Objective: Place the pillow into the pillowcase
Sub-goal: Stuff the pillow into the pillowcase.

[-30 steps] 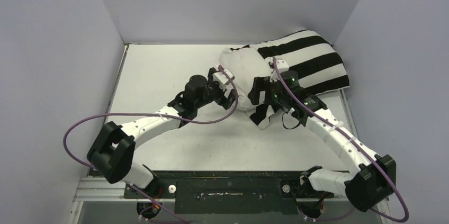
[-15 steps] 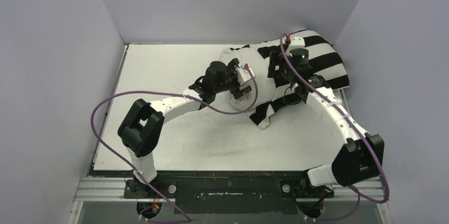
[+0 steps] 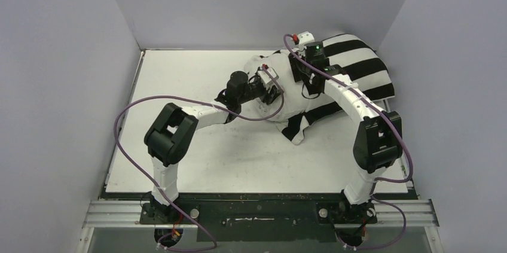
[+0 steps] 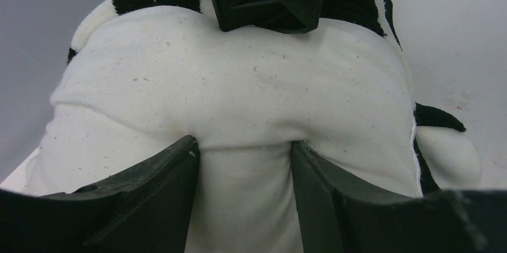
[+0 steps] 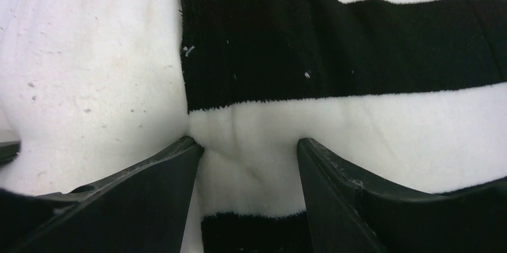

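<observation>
The off-white pillow (image 3: 287,102) lies at the back right of the table, its far end inside the black-and-white striped pillowcase (image 3: 359,67). My left gripper (image 3: 276,85) is pushed into the pillow's exposed near end. In the left wrist view a ridge of pillow (image 4: 239,85) fabric is between its open jaws, left gripper (image 4: 242,145). My right gripper (image 3: 297,73) sits at the pillowcase's open edge. It (image 5: 248,144) is closing on a fold of the pillowcase (image 5: 359,43), right beside the bare pillow (image 5: 89,55).
A loose striped flap of the case (image 3: 296,130) trails toward me on the white table (image 3: 197,73). Grey walls enclose the table; the right wall (image 3: 418,55) is close to the pillowcase. Purple cables loop off both arms.
Both arms reached toward the back. The left gripper moved onto the pillow's end, the right up to the case's edge, and both sets of jaws closed in on fabric.
</observation>
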Controlling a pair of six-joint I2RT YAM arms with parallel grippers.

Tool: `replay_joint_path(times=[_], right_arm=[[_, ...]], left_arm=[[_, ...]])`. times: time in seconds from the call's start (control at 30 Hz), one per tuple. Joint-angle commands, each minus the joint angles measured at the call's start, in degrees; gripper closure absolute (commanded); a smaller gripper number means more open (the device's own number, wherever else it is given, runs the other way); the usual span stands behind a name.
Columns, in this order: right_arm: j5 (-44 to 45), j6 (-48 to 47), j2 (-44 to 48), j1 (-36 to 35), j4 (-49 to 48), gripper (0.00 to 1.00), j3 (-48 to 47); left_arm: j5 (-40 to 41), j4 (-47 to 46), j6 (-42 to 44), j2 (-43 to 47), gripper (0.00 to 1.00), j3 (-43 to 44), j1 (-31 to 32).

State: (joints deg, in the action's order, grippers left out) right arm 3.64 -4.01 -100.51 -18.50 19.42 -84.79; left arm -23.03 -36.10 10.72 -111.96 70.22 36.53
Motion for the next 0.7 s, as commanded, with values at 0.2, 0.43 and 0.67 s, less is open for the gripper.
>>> replay_joint_path(times=[0.2,0.43,0.67], right_arm=[[1.1,-5.9,-7.5,-3.5,5.5,1.0,-11.9],[-25.4,-1.2,0.9,-7.0,1.4,1.0,-10.2],[-31.7,3.8,6.7,-18.4,-3.1,1.0,-6.9]], left_arm=[[-2.9,-15.1,-13.6,-4.8,0.59,0.5,-0.4],[-0.5,-28.6,-24.5,-4.5,0.71,-4.8,-0.9],[7.6,-36.0,-28.4,1.4,0.76,-16.6,-0.7]])
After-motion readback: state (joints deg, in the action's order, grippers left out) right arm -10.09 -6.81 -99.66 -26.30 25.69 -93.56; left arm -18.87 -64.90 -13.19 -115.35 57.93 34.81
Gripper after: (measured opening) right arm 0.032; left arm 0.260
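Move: The pillowcase's rim lies between the right fingertips, its edge about 1 cm to their left and 1 cm ahead; the pillow's bare end centres roughly 10 cm left and 6 cm back. The pillowcase's loose flap hangs about 19 cm back of the right hand, 1 cm left. The left hand's open fingers straddle the bare end, whose middle is some 3 cm to its left and 4 cm below; the flap is 13 cm back, 5 cm right. Right fingers pinch the pillowcase rim, pulling left about 10 cm and up 5, while left fingers tighten on the pillow. ##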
